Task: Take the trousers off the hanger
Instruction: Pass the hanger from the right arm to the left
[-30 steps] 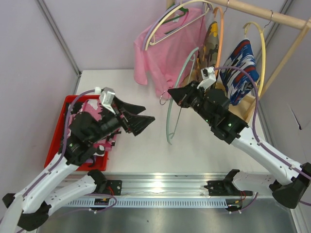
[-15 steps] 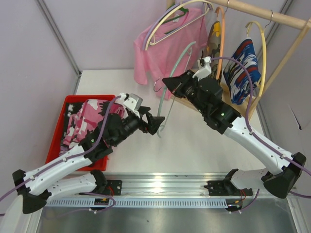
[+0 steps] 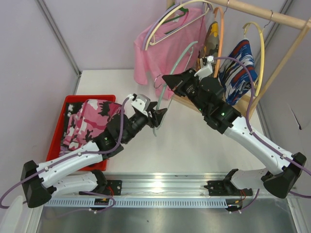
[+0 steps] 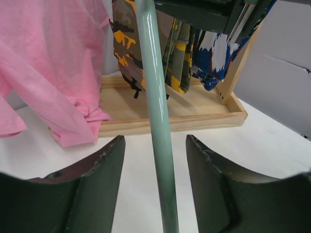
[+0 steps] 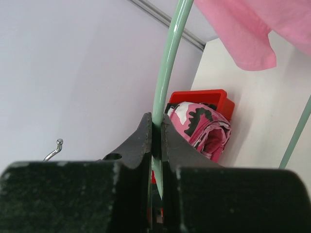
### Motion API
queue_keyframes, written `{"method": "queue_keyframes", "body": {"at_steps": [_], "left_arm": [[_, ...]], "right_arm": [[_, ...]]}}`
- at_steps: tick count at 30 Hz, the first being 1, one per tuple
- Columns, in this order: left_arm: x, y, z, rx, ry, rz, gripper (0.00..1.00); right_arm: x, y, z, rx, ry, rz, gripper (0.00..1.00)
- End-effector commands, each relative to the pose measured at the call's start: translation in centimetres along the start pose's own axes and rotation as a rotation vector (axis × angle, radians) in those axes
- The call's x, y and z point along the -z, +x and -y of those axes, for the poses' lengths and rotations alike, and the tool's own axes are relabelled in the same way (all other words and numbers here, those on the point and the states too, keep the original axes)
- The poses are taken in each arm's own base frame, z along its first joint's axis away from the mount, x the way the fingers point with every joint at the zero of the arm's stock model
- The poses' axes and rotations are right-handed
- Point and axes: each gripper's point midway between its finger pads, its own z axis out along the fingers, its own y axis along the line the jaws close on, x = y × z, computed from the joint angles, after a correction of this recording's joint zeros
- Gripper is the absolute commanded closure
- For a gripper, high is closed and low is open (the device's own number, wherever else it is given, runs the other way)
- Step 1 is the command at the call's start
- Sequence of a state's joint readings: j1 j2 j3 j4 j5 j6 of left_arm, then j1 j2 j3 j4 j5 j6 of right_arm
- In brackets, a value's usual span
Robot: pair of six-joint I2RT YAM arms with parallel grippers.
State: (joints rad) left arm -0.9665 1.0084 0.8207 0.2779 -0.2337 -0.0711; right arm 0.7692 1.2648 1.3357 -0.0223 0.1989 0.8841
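An empty pale green hanger (image 3: 182, 52) hangs tilted over the table, and my right gripper (image 3: 166, 80) is shut on its upper bar (image 5: 170, 63). My left gripper (image 3: 159, 115) straddles the lower bar (image 4: 158, 121), jaws open with a gap on each side. The pink-and-black camouflage trousers (image 3: 90, 121) lie bunched in the red bin (image 3: 58, 133), also seen in the right wrist view (image 5: 206, 128). Yellow-olive camouflage trousers (image 3: 212, 36) and blue, white and red print trousers (image 3: 238, 60) hang on hangers at the rack.
A plain pink T-shirt (image 3: 167, 53) hangs on the wooden rail (image 3: 262, 14), just left of the green hanger. The rack's wooden base tray (image 4: 170, 119) lies behind the bar. Purple walls stand close on both sides.
My left arm moved a little right to the hanger's lower bar, and its jaws narrowed around it. My right gripper shifted the hanger up and left.
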Motion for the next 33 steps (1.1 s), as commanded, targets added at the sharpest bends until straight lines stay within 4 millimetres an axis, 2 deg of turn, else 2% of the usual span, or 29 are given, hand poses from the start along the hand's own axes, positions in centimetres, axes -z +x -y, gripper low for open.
{"method": "queue_keyframes", "body": {"at_steps": [1, 5, 10, 12, 21, 23, 28, 29, 30, 31, 33], "left_arm": [[-0.5, -2.8, 0.4, -0.017, 0.017, 0.123, 0.44], [-1.1, -2.5, 0.8, -0.04, 0.032, 0.113, 0.51], [-1.6, -2.4, 0.7, -0.021, 0.03, 0.111, 0.51], [-1.9, -1.8, 0.6, 0.005, 0.025, 0.088, 0.53], [-2.0, -2.1, 0.2, 0.025, 0.04, 0.083, 0.87], [-2.1, -1.9, -0.1, 0.018, 0.028, 0.069, 0.99], [-2.0, -3.4, -1.2, 0.06, 0.014, 0.08, 1.0], [-2.1, -3.9, -1.4, 0.078, 0.009, 0.081, 1.0], [-2.2, -4.1, -1.5, 0.118, 0.004, 0.071, 1.0], [-2.3, -6.0, -1.6, 0.137, 0.006, 0.094, 1.0], [-2.4, -5.7, -1.5, 0.142, 0.007, 0.051, 1.0]], "right_arm": [[0.3, -3.5, -3.9, -0.064, -0.103, 0.104, 1.0], [0.2, -3.6, -3.9, -0.073, -0.102, 0.108, 1.0], [0.3, -3.7, -4.1, -0.09, -0.116, 0.105, 1.0], [0.3, -3.8, -4.2, -0.093, -0.119, 0.104, 1.0], [0.2, -3.9, -3.9, -0.119, -0.114, 0.108, 1.0], [0.2, -3.8, -3.8, -0.113, -0.109, 0.103, 1.0], [-0.4, -3.2, -3.6, -0.068, -0.106, 0.071, 1.0], [-0.6, -2.6, -3.0, -0.043, -0.083, 0.044, 0.96], [-0.9, -2.3, -2.7, -0.009, -0.066, 0.024, 0.71], [-1.0, -1.8, -2.3, 0.004, -0.046, -0.002, 0.56], [-1.2, -1.4, -2.2, 0.028, -0.037, -0.03, 0.34]]}}
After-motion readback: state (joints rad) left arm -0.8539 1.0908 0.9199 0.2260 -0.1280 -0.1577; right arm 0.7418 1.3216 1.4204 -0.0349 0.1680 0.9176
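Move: Just beyond the left fingers, about 2 cm ahead and 2 cm to the right, runs the lower arm of the green hanger. The right gripper holds the hanger roughly 8 cm ahead of the left hand, 3 cm to its right and 9 cm higher, so for the right hand the left gripper lies some 8 cm back, 3 cm left and 9 cm below. From the left hand the pink shirt hangs about 25 cm ahead and 4 cm right. Easing about 2 cm forward and to the right, and dipping about 1 cm, the left hand closes its fingers around the lower arm of the hanger while the right keeps its pinch above. With the hanger pinched, the left then goes up and forward, some 2 cm. The right hand creeps about 2 cm up and forward overall and opens last, letting go. ##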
